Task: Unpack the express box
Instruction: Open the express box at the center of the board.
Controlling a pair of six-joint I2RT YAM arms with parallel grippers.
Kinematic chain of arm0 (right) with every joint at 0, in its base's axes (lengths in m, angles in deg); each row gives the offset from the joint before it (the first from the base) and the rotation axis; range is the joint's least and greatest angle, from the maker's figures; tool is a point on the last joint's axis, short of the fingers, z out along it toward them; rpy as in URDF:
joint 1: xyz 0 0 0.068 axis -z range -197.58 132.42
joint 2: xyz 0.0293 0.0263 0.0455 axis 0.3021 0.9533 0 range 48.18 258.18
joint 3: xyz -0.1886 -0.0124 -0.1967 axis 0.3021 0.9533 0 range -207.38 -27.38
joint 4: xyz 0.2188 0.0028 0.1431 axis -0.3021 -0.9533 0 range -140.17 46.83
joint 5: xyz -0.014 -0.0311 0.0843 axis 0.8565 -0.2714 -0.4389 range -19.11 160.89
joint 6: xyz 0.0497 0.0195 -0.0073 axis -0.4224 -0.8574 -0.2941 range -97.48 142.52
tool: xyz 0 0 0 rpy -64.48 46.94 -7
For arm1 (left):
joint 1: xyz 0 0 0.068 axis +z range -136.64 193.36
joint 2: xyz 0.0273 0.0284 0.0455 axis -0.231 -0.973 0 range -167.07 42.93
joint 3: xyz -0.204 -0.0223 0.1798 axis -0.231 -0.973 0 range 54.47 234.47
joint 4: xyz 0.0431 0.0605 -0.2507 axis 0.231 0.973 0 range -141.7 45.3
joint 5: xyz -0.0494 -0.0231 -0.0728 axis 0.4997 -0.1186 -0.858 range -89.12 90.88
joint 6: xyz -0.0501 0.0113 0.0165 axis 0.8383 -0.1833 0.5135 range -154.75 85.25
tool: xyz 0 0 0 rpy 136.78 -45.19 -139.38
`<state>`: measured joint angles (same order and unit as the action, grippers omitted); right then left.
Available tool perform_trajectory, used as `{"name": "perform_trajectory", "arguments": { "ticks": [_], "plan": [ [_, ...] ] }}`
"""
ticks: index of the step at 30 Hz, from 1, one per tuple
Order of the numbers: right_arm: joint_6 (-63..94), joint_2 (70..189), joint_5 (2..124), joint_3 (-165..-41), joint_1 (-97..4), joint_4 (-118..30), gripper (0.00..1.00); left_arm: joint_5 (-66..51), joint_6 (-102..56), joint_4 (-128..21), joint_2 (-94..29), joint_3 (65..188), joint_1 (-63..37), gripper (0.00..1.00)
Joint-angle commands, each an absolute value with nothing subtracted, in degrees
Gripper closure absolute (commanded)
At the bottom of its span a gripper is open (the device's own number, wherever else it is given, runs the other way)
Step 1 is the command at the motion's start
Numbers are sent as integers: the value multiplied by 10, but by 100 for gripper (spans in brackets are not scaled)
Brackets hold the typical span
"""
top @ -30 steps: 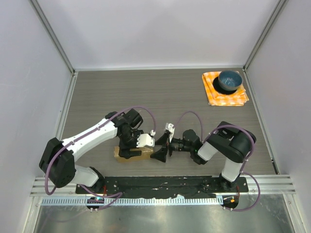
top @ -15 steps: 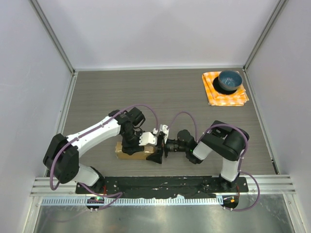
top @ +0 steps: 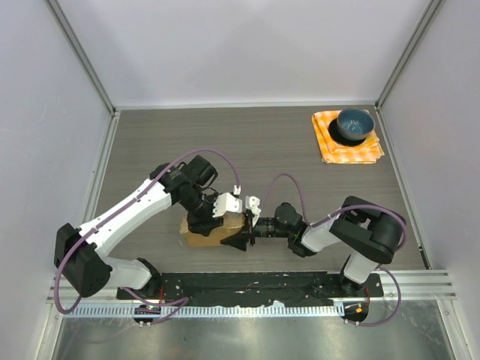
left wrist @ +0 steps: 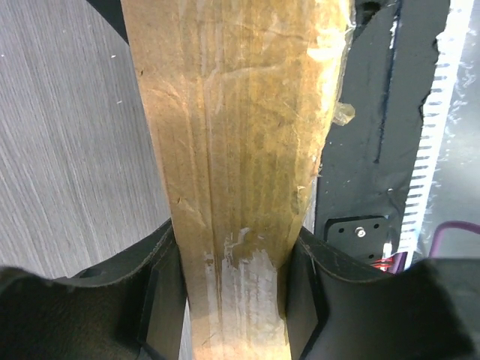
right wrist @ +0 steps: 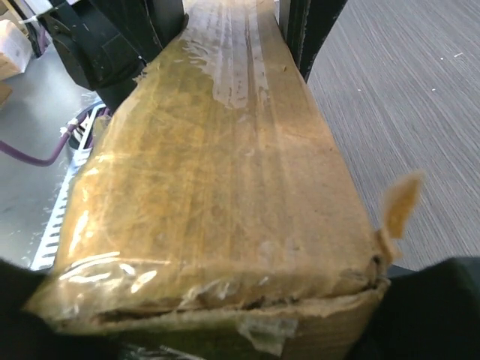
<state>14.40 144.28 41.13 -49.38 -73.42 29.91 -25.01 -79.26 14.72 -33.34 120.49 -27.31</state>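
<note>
The express box is a flat brown taped carton near the table's front edge, between both arms. My left gripper comes down on it from above. In the left wrist view the box runs straight between the black fingers, which press on both its long sides, so this gripper is shut on it. My right gripper is at the box's right end. In the right wrist view that torn, taped end fills the frame, with dark fingers against both corners, the gripper shut on it.
A blue bowl stands on an orange checked cloth at the back right. The black mounting plate and a white toothed rail run along the near edge, just in front of the box. Grey walls enclose the table.
The right gripper slid left onto the box's right end and narrowed from wide open. The left gripper closed on the box's sides, and the box now sits slightly turned.
</note>
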Motion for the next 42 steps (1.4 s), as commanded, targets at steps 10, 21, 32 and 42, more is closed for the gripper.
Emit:
{"name": "perform_trajectory", "arguments": {
  "ticks": [10,21,32,42],
  "plan": [
    [166,1312,387,-548,-741,207,94,-285,-727,180,-280,1293,-276,0],
    [174,1307,390,-587,-747,91,93,-296,-677,170,-242,1340,-282,0],
    [151,1319,393,-621,-759,71,92,-232,-642,98,-230,1310,-300,0],
    [157,1322,393,-631,-768,52,92,-180,-645,74,-231,1302,-301,3]
  ]
}}
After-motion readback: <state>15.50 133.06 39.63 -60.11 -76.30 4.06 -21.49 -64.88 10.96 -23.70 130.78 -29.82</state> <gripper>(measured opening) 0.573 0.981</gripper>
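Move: The express box is off the table, clamped between the fingers of my downward-slanting left hand, its middle about 1 cm to my left, 1 cm back and some 2 cm below. My right hand grips its right end, roughly 9 cm to the right of my left hand, 1 cm back and 3 cm lower; from that right hand the box's middle is about 8 cm left, level fore and aft. A torn cardboard flap sticks up about 3 cm ahead of my right hand, 1 cm left and 1 cm higher. My left hand spreads its fingers wide, lets go of the box and rises about 11 cm clear above it, drifting 2 cm right, then settles slightly lower, still open, tilting some 15-20 degrees. My right hand keeps its pinch on the box's right end, lifting it about 5 cm, dipping a little, rising again and easing 2 cm left. ##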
